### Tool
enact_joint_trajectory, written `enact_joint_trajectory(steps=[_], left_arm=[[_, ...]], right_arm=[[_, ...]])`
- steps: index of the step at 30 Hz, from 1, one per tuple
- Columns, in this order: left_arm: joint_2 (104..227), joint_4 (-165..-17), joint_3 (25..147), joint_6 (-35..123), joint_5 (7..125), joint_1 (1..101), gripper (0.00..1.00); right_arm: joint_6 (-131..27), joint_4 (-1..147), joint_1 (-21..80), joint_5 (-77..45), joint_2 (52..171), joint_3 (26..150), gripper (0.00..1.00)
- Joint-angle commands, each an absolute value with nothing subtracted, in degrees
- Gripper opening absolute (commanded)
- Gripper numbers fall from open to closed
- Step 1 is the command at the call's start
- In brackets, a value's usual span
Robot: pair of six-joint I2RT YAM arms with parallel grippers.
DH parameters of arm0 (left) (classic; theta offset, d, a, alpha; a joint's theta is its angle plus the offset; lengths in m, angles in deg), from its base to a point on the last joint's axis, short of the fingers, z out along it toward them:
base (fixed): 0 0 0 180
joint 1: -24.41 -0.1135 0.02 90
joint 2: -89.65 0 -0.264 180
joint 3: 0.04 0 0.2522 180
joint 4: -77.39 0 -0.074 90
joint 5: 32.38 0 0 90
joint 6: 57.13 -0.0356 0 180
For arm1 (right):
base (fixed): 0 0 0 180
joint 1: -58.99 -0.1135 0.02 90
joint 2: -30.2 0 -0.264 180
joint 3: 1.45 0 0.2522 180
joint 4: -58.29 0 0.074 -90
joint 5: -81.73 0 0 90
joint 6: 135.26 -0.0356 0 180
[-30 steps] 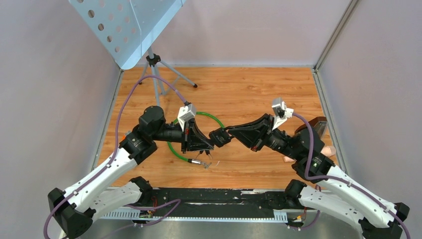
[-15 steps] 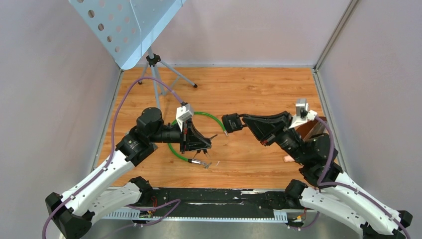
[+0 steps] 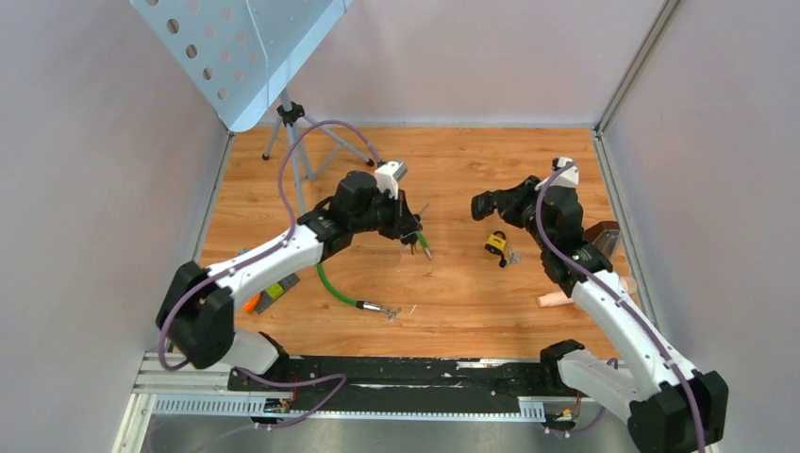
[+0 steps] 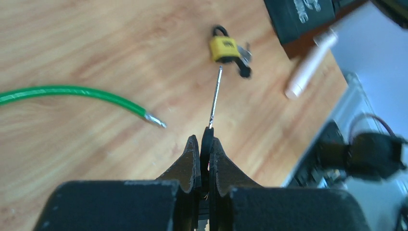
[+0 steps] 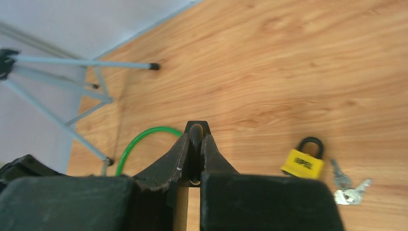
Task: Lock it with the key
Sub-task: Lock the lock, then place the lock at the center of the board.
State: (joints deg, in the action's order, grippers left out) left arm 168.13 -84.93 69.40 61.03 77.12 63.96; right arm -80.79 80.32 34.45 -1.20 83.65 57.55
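Note:
A yellow padlock with a black shackle lies flat on the wooden table, loose keys beside it. My left gripper hovers to its left, shut on the black head of a key. The bare blade points at the padlock and stops short of it. My right gripper hangs above and behind the padlock. Its fingers are shut, with a small dark rounded piece I cannot identify between the tips. The loose keys lie right of the padlock.
A green cable curves across the table, one metal end below my left gripper. A tripod with a perforated blue plate stands back left. A pink cylinder and a dark box lie right.
Both arms have swung apart from their meeting point at the table's middle toward the back. The right arm's move uncovers the padlock and keys. The left gripper has moved back and right with the key.

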Motion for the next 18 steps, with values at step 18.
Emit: enact_joint_trajectory(steps=[18], left_arm=[[220.97,-93.69,113.09,59.96,81.02,63.61,0.05]], right_arm=[[-76.15,66.86,52.34,-38.98,120.92,66.42,0.0]])
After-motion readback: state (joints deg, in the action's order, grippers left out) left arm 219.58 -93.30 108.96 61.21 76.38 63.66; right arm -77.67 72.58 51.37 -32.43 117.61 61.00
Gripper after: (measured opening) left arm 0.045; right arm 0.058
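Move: The open wood for the keys lies about 16 cm ahead of the left hand, 12 cm right and 19 cm down; for the black padlock it is some 6 cm ahead of the right hand, 24 cm down, dead level sideways. From the left hand, the yellow padlock is about 7 cm ahead and 21 cm right, the green cable's end 5 cm ahead and 3 cm right. From the right hand, the yellow padlock is 2 cm ahead and 5 cm right. The keys, still pinched in the left fingers, are swept forward about 16 cm and just as far right as they sink, some 12 cm each, with most of the drop late. The black padlock, kept in the right hand's grip, goes down some 15 cm and a little forward as that wrist tips down and turns slightly counter-clockwise. Both grips stay shut as the left hand closes in on the padlock. ##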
